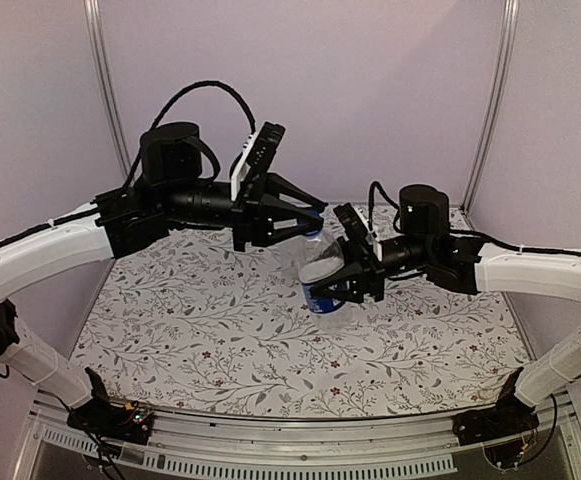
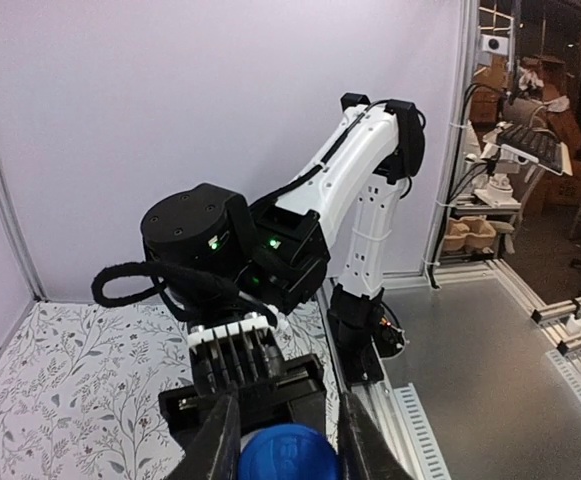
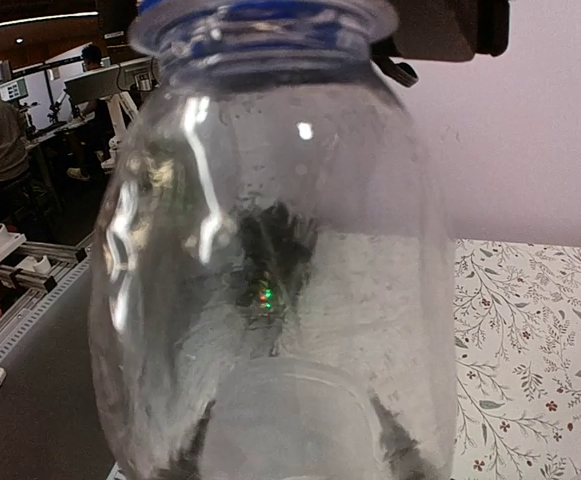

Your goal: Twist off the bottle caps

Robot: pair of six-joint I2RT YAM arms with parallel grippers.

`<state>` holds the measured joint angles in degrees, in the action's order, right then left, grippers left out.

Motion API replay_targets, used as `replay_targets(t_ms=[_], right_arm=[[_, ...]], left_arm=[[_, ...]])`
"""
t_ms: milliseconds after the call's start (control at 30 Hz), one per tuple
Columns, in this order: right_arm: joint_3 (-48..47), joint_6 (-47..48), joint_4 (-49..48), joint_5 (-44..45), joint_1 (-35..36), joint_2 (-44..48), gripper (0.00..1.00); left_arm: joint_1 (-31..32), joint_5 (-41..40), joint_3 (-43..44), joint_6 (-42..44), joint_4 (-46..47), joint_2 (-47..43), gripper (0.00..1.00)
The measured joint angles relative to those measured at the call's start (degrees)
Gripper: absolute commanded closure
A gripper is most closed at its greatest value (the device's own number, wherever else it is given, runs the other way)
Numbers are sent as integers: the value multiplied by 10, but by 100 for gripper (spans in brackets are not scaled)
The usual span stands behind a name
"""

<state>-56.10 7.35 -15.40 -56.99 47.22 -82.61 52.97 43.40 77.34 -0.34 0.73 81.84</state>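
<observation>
A clear bottle (image 1: pixel 322 272) with a dark blue label band is held above the middle of the floral table, its top tilted toward the left arm. My right gripper (image 1: pixel 340 285) is shut round its body. In the right wrist view the bottle (image 3: pixel 280 250) fills the frame, and dark fingers (image 3: pixel 398 445) show blurred through the plastic. My left gripper (image 1: pixel 310 222) is at the bottle's top. In the left wrist view its jaws stand on either side of a solid blue bottle cap (image 2: pixel 288 455), pressed against it. Only this one bottle and cap are in view.
The floral cloth (image 1: pixel 220 340) covers the table, with pale enclosure walls on three sides and a metal rail (image 1: pixel 300 445) along the near edge. The right arm's black wrist (image 2: pixel 205 240) and white link (image 2: pixel 355 170) stand close behind the cap.
</observation>
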Motion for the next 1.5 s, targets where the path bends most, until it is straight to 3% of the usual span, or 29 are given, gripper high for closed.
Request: replay_targets(t_ms=[200,400,567,700,800,833,1000,1200,1300,1500], right_arm=[[0,4,13,104,0,6,57],[0,5,17,223,-1,17,57],[2,5,17,282,-1,26,57],[3,2,16,310,-1,27,57],[6,0,13,323,-2,27,58],[7,-1,13,325,-2,27,58],[10,0,12,305,-3,29,58],[16,3,13,233,-8,35,58],[17,5,14,194,-8,35,58],[17,6,18,96,-8,35,58]], left_arm=[[-3,-91,-34,-38,21,-21,100],[24,-283,-53,-96,39,-32,100],[44,-404,-49,-140,41,-30,100],[49,-452,-31,-165,30,-14,100],[51,-471,-22,-177,23,-6,88],[52,-473,-21,-180,20,-5,86],[49,-444,-23,-169,28,-5,43],[28,-365,-29,-133,46,-16,13],[17,-314,-30,-112,46,-27,8],[-3,-160,-30,-63,43,-37,9]])
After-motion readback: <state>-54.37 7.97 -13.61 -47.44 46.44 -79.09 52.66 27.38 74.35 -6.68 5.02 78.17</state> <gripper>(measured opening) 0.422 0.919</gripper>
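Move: The blue cap sits at the left hand's point, already pinched between its fingertips. The held bottle's middle is about 11 cm below that hand and 2 cm to its right. From the right hand, already gripping the bottle's body, the cap is about 12 cm up, 2 cm left and level fore and aft. The clear bottle stands on the table about 20 cm ahead of the left hand, 5 cm to its left and 29 cm lower. The blue cap is twisted against its bottle: still pinched, it is carried forward about 9 cm as the left hand turns some 45 degrees counter-clockwise, while the right hand keeps its grip on the bottle and swings forward alongside, turning about 30 degrees clockwise. The left fingers then open wide, letting go of the cap, and both hands swing most of the way back and unwind, the left rising slightly. ##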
